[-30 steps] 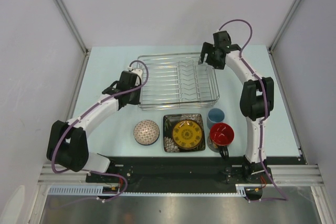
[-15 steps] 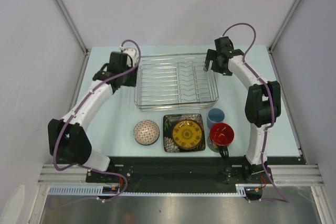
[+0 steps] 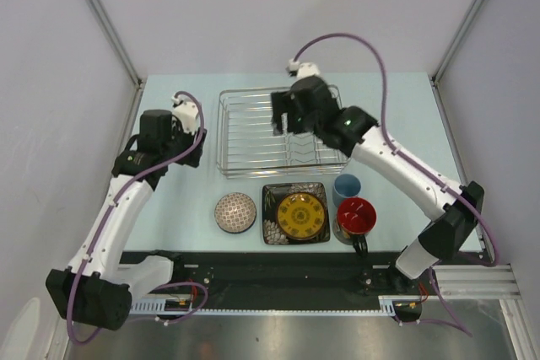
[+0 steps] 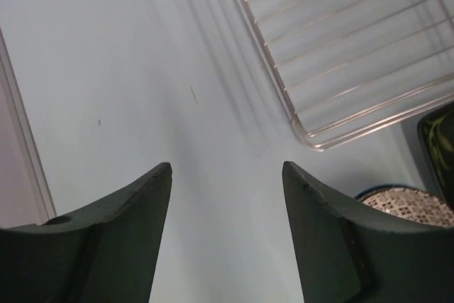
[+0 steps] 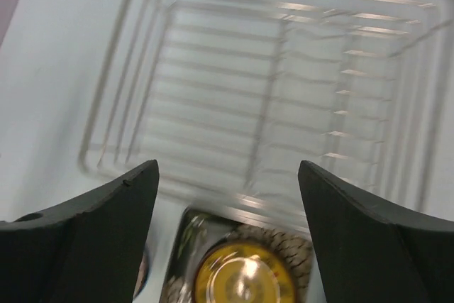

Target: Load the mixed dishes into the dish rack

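The silver wire dish rack (image 3: 245, 169) stands at the table's middle back and holds nothing. In front of it stand the speckled bowl (image 3: 235, 212), the square black plate with a yellow centre (image 3: 295, 213), the light blue cup (image 3: 346, 187) and the dark mug with a red inside (image 3: 357, 215). My left gripper (image 3: 154, 134) is open and empty over bare table left of the rack (image 4: 340, 54); its view (image 4: 227, 175) shows the bowl's rim (image 4: 408, 200). My right gripper (image 3: 285, 117) is open and empty, high over the rack (image 5: 269, 104); the plate (image 5: 245, 274) shows below its jaws (image 5: 228, 172).
White walls with metal posts (image 3: 101, 18) close in the table on the left, back and right. The black base rail (image 3: 278, 267) runs along the near edge. A purple cable (image 3: 371, 48) loops above the right arm.
My left gripper has drawn back leftward from the rack's left edge. My right gripper has swung from the rack's far right corner to over its middle, higher up.
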Controlling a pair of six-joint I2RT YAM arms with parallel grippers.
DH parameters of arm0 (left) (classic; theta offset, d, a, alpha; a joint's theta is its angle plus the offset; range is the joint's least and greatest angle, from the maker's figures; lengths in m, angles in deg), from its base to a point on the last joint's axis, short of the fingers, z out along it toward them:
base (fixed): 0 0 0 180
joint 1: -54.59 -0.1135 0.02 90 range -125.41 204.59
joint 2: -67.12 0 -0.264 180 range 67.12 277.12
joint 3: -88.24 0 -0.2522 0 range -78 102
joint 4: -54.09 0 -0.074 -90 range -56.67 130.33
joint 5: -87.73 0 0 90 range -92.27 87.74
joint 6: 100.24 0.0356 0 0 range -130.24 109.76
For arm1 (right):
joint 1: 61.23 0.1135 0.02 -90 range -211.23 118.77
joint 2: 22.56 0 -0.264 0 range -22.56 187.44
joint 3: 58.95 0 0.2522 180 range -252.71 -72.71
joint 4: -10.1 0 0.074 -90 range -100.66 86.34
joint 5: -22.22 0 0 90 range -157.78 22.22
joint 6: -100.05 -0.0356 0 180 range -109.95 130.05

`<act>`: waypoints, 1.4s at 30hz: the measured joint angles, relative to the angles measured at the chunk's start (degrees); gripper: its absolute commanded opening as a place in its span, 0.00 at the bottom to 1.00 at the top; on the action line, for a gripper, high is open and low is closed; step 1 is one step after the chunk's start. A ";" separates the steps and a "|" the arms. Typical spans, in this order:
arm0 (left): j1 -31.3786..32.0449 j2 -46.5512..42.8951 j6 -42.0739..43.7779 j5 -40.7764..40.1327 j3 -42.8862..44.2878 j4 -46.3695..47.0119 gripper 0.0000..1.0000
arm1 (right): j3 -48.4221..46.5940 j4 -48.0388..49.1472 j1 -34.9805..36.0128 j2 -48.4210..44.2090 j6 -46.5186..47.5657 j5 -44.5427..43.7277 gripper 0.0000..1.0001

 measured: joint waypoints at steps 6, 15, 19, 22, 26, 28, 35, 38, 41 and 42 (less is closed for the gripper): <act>-3.52 -3.98 2.08 1.03 -7.96 -0.59 0.68 | 7.63 -0.04 14.43 2.19 -1.84 3.65 0.78; -3.98 -4.02 2.10 1.33 -8.76 -0.20 0.67 | 11.52 0.28 23.65 9.55 -3.39 7.89 0.70; -4.00 -4.37 2.10 1.62 -9.44 0.15 0.67 | 11.52 1.22 25.42 10.80 -3.67 8.48 0.68; -4.02 -4.70 2.10 1.62 -9.97 0.15 0.67 | 11.72 1.84 26.23 11.76 -3.67 8.83 0.67; -4.04 -4.90 2.10 1.64 -10.01 0.22 0.67 | 12.50 2.47 26.38 13.03 -3.65 8.87 0.65; -4.04 -5.09 2.10 1.64 -10.03 0.24 0.67 | 12.74 2.78 26.38 13.81 -3.58 8.87 0.64; -4.04 -5.51 2.08 1.62 -10.69 0.44 0.67 | 13.18 4.20 26.34 16.37 -3.15 9.40 0.54; -4.04 -5.51 2.08 1.60 -11.02 0.66 0.67 | 13.20 4.46 26.34 16.98 -2.99 9.79 0.46; -4.04 -5.51 2.08 1.60 -11.28 0.92 0.67 | 13.27 4.50 26.23 17.07 -2.58 9.68 0.38; -4.04 -5.51 2.08 1.60 -11.37 1.05 0.67 | 13.29 4.52 26.18 17.07 -2.58 9.70 0.37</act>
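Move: The patterned bowl the right hand is going for lies about 20 cm back, 20 cm to its left and 25 cm below. On the way, the black square tray sits about 20 cm back and 4 cm left, some 16 cm right of the bowl, while the dish rack's middle is roughly 3 cm ahead and 7 cm left, both well below. From the left hand, the bowl is about 13 cm back, 11 cm right and 18 cm down. The open right hand leaves the air over the rack and swoops down, back and to its left to the patterned bowl, some 20 cm down and nearly as far back, turning about 30 degrees counter-clockwise and tipping its fingers steeper, then sinks the last few centimetres almost straight down while the fingers narrow to about half their first gap, one inside and one outside the bowl's right rim. The left hand, empty and still open, only eases some 5 cm down and a little back and left beside the rack, then practically waits there. ##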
